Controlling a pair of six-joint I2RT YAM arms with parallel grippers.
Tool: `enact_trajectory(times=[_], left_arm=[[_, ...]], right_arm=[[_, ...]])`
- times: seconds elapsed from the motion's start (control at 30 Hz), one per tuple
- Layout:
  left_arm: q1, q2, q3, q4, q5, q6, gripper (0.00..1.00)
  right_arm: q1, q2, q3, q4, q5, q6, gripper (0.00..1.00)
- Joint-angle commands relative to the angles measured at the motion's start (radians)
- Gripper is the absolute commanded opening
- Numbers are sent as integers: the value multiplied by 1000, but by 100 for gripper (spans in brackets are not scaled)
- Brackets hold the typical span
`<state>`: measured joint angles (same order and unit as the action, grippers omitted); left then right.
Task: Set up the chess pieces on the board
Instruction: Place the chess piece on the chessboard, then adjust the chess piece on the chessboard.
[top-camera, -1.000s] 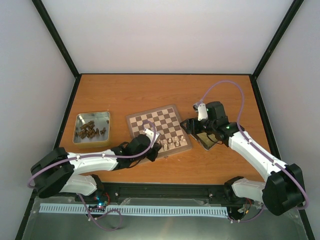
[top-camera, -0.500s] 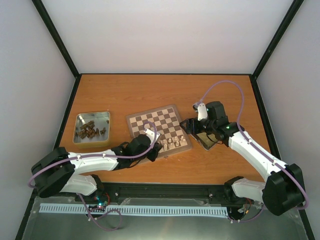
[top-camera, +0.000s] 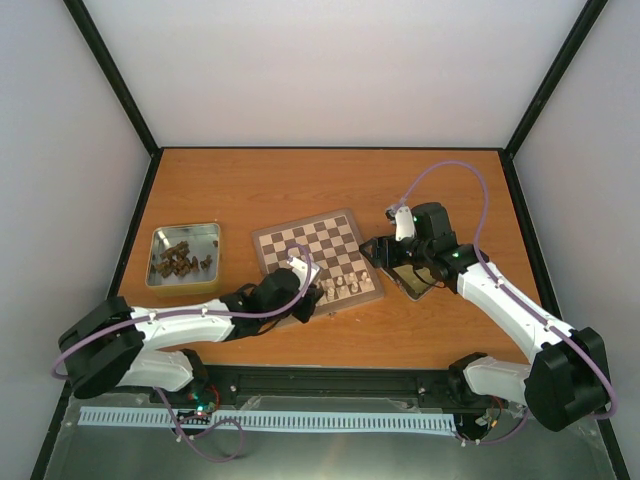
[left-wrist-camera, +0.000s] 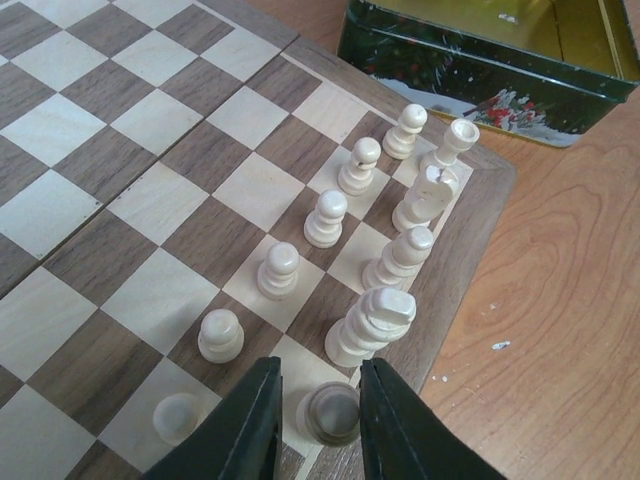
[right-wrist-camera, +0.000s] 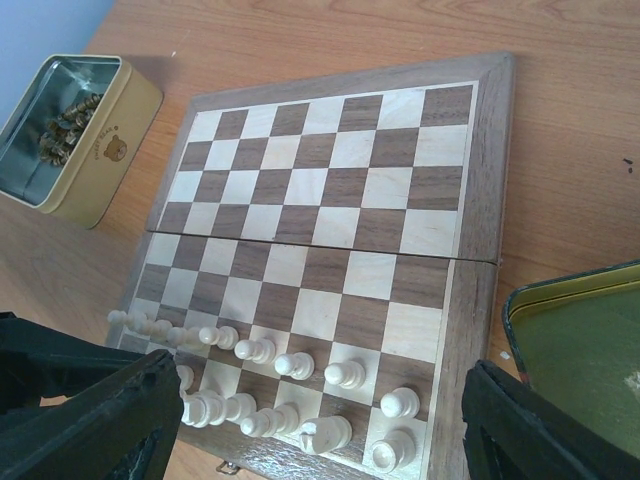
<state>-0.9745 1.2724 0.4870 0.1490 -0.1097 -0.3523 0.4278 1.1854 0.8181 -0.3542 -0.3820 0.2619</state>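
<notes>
The board (left-wrist-camera: 150, 130) lies on the orange table, and cream-white chess pieces (left-wrist-camera: 326, 217) stand in two rows along its near edge. In the left wrist view my left gripper (left-wrist-camera: 320, 368) straddles one cream piece (left-wrist-camera: 332, 413) standing on the back row. The jaws are slightly apart, with a gap on the left side. From above, that gripper (top-camera: 310, 294) is at the board's near edge (top-camera: 318, 260). My right gripper (right-wrist-camera: 320, 425) hangs wide open over the board's right corner, with nothing between its fingers. Below it stand the cream pieces (right-wrist-camera: 345, 374).
A gold tin (top-camera: 185, 257) with dark brown chessmen sits left of the board; it also shows in the right wrist view (right-wrist-camera: 75, 150). A green tin (top-camera: 415, 278) sits at the board's right edge, under the right arm; the left wrist view shows its wall (left-wrist-camera: 470, 60).
The left jaws have parted a little around the cream piece, which stays standing on the board. Neither arm has visibly shifted.
</notes>
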Motion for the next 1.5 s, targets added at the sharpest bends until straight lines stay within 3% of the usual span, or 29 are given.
enact_trajectory(times=[0.0,0.3,0.43,0.53,0.67,0.83,0.93,1.17,1.47], left_arm=[[-11,-27,55,-39,-12,16,24],[-12,-124,138,-124,-94,-29,31],[-12,-163,188,-178,-157,-53,32],[-12,-196,235,-242,-224,-78,33],[-11,-285,265,-284,-283,-81,38],[-12,-406,266,-297,-351,-69,46],[-11,-457,271,-309,-388,-51,49],[-10,-521,254,-314,-430,-45,52],[-11,-555,223,-281,-437,-26,55]], right_arm=[[5,1,34,17,-14,14,76],[5,-52,68,-79,-4,41,73],[36,-89,39,-75,-51,110,65],[116,-121,-4,-79,23,183,59],[216,-165,-79,-43,66,360,60],[379,-195,-143,-22,184,438,59],[498,-151,-144,-30,276,452,55],[682,66,-80,-51,506,473,28],[714,267,11,15,574,445,19]])
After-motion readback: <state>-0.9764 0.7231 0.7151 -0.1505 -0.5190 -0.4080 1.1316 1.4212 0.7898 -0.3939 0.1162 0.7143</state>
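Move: The white queen stands right at the left hand, its head still between the barely parted fingertips, its middle some 2 cm lower; the king is about 3 cm to the right and 1 cm farther out, a pawn 3 cm ahead and 1 cm left. From the right hand the queen lies roughly 8 cm back, 11 cm left and 11 cm down, the king 7 cm back and 8 cm left, the gold tin 12 cm right and 1 cm back. The left hand comes free of the queen, going straight up at first and then also left, about 22 cm up and 9 cm left in all, its fingers opening to about half as they tip up towards level and the wrist swings counter-clockwise. Meanwhile the right hand, after a small rise, draws back some 13 cm while swinging left and then down about 10 cm, bringing its fingers from well open to nearly shut and steeper as they come beside the board's near edge by the latch, just short of the queen and king. ##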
